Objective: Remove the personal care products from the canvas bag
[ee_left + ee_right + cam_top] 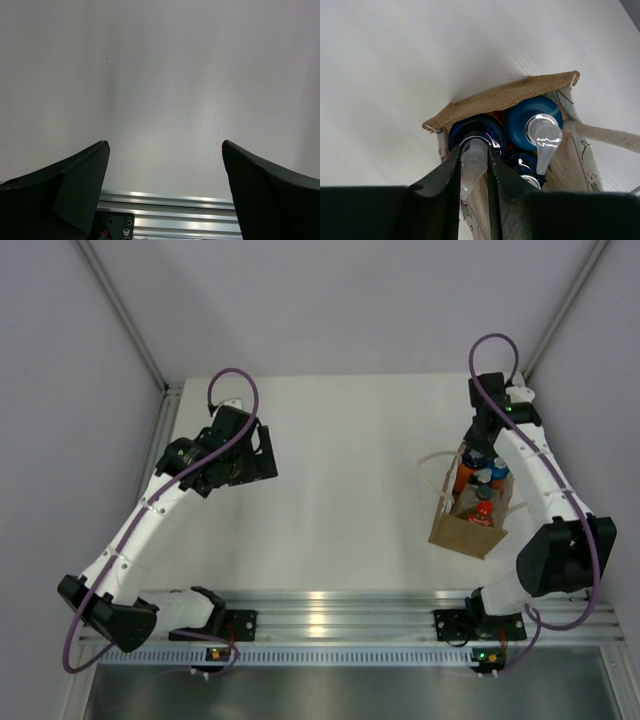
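Observation:
The tan canvas bag [463,533] stands at the right of the table, its mouth open, a white loop handle [432,468] hanging to its left. Inside show an orange bottle [462,476], a light-blue cap [497,469] and a red bottle [483,508]. My right gripper [478,453] is down at the bag's mouth. In the right wrist view it [473,160] is shut on the clear pump head of the dark-blue-capped bottle [479,134]. The light-blue-capped bottle [532,117] and another dark cap [522,163] sit beside it. My left gripper [262,455] hangs open and empty over the table's left [165,150].
Grey walls close in the table on the left, back and right. An aluminium rail [330,610] runs along the near edge and shows in the left wrist view [170,212]. The bag's handle rope [607,136] lies to the right of the bottles.

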Robot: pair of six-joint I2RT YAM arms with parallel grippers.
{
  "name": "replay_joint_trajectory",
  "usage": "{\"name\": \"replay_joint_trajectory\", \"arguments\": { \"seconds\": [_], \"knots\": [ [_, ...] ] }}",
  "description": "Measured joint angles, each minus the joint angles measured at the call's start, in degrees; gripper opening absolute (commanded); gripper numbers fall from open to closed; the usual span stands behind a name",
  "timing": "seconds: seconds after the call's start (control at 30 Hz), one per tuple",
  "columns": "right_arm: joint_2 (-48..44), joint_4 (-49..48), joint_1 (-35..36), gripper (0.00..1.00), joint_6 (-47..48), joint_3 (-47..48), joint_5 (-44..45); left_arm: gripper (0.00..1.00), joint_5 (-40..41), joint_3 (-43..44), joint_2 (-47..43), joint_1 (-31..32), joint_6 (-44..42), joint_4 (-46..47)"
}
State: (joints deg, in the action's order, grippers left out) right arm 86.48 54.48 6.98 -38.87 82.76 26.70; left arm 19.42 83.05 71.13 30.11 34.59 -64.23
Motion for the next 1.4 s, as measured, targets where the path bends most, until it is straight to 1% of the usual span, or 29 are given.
{"name": "replay_joint_trajectory", "arguments": {
  "seconds": [0.27,0.47,0.63,0.8,1.0,1.13,1.4],
  "knots": [
    [-2.82,1.42,0.00,0.00,1.86,3.69,0.09,0.98,1.03,0.00,0.02,0.00,-0.24,-0.02],
    [-3.72,4.15,0.00,0.00,3.85,9.62,0.15,0.98,1.25,0.00,0.04,0.00,-0.28,-0.02],
    [-3.80,7.43,0.00,0.00,6.45,16.48,-0.50,0.98,1.40,0.00,0.66,0.00,-0.48,0.00],
    [-3.58,11.72,-0.02,0.00,9.35,26.16,-1.36,0.98,1.46,0.00,1.07,0.00,-0.66,-0.02],
    [-1.75,14.12,-0.02,0.00,11.91,36.74,-3.10,0.98,1.49,0.00,1.11,0.00,-0.70,0.00],
    [-0.79,14.38,-0.02,0.00,13.97,38.86,-5.88,0.98,1.49,0.00,1.11,0.00,-0.70,0.00],
    [3.69,12.17,1.88,0.00,18.05,38.86,-12.04,0.98,1.49,0.02,1.11,0.00,-0.70,-0.02]
  ]
}}
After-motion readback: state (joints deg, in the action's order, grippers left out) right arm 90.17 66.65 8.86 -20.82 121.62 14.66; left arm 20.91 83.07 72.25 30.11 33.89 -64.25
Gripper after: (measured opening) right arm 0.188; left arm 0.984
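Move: The right hand's pads already pinch the pump of the orange bottle, whose middle hangs about 9 cm straight below. In the bag, the blue bottle stands some 6 cm to the right of this hand and 3 cm back, the dark-capped bottle about 5 cm back and 3 cm right. The red bottle is roughly 12 cm back and 1 cm right. From the left hand the orange bottle lies about 47 cm right and 8 cm ahead, well below. Still pinching the orange bottle by its pump, the right hand draws it up out of the bag, rising some 20 cm with hardly any sideways travel while the fingers tip outward about 20 degrees. It then swings left and forward by a few centimetres, sinking slightly and turning counter-clockwise, with the grip unchanged. ##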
